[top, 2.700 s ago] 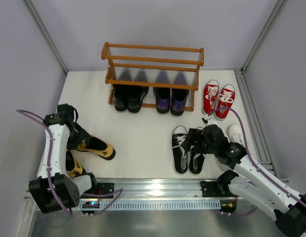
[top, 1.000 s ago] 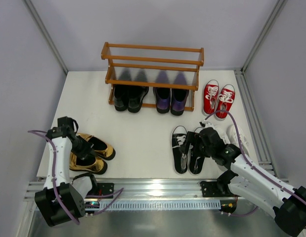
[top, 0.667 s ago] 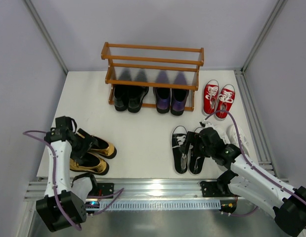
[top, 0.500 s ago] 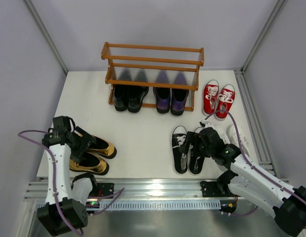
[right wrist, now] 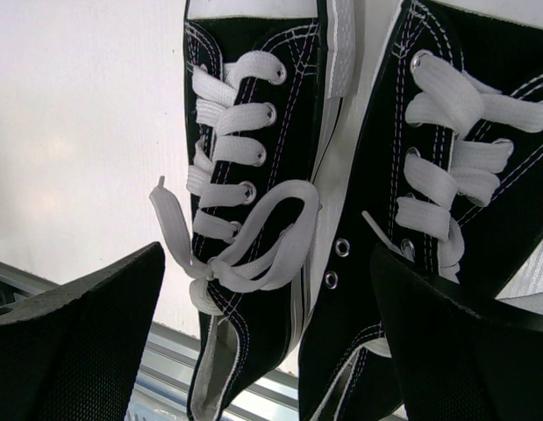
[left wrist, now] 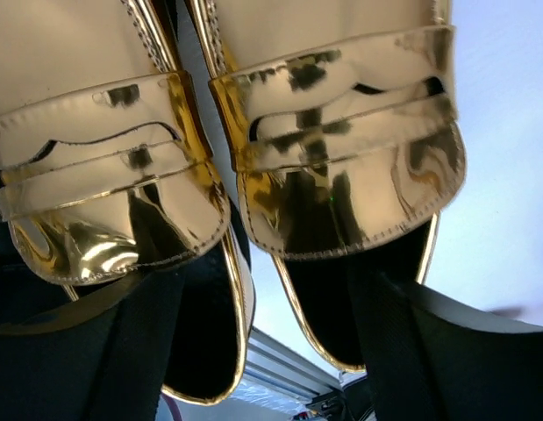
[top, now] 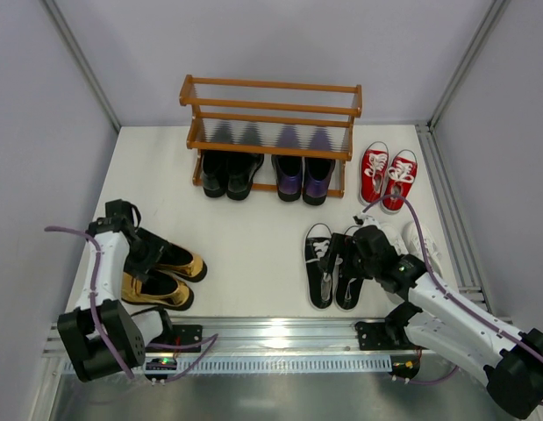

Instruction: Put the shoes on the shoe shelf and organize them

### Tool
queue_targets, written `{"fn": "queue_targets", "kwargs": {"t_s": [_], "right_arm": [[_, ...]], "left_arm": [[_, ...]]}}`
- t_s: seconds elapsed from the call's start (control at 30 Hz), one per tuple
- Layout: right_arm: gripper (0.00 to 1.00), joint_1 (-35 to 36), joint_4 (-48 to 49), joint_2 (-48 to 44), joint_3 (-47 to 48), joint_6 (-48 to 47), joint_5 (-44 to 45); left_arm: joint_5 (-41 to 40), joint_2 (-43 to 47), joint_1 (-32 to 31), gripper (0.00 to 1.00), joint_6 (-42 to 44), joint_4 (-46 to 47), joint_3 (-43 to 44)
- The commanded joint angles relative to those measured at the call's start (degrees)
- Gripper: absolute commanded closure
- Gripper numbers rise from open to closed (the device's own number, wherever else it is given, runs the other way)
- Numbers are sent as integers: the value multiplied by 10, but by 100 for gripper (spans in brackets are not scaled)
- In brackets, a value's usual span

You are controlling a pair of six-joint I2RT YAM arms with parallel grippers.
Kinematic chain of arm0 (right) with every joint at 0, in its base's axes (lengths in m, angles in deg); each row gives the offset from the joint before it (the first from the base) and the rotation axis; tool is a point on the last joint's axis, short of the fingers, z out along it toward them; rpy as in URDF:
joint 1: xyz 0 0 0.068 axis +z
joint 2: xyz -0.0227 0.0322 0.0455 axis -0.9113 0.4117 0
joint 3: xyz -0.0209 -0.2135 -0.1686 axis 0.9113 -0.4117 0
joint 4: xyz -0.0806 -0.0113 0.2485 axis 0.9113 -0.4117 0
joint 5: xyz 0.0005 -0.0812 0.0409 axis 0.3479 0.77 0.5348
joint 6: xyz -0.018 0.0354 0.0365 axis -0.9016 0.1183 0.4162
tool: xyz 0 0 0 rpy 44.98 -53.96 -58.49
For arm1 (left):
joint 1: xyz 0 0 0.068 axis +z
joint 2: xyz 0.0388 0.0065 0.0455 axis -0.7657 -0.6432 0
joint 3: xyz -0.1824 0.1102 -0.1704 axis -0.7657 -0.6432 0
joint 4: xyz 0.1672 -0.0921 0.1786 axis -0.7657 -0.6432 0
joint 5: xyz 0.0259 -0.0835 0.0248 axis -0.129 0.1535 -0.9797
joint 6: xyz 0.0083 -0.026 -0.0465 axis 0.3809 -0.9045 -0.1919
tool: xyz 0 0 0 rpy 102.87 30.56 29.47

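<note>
The shoe shelf stands at the back, with glossy black dress shoes and purple loafers on its bottom tier. Red sneakers sit on the table to its right. The gold loafers lie side by side at the near left. My left gripper hangs open over their middles, gripping neither. Only the left black-and-white sneaker lies between the spread fingers of my open right gripper. White sneakers are partly hidden by the right arm.
The shelf's upper tiers carry no shoes. Grey walls close in the left, right and back sides. A metal rail with both arm bases runs along the near edge.
The left gripper has opened and let go of the gold loafer, which now lies beside its mate. The left wrist shifted slightly. The right arm has not moved.
</note>
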Motion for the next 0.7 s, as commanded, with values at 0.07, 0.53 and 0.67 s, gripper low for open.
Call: {"fn": "queue_targets", "kwargs": {"t_s": [0.07,0.53,0.67], "right_arm": [[0,2,-9,6,12,-8,15],[0,2,-15,12,13,-9,19],[0,2,-21,13,17,-8,24]], "left_arm": [[-32,-57,-2,38,-4,74,-20],[-13,-172,-109,100,85,93,70],[-67,-197,-135,100,136,52,151]]}}
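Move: The gold shoes lie side by side right under the left hand, toes mostly to the left; the pair's middle is about 1 cm back, centred left to right and some 5 cm below. From that hand, the black loafers on the lower shelf are roughly 29 cm ahead and 21 cm right, and the black sneakers about 49 cm right, level with it. From the right hand, the gold pair is some 53 cm left and 1 cm back. Lower the open left gripper about 3.5 cm, one finger into each gold shoe's opening, and shut it on the two inner side walls to pinch the pair together. Keep that grip and turn the hand clockwise nearly 20 degrees while easing it forward a couple of centimetres, fingertips tilting slightly back towards the base. ##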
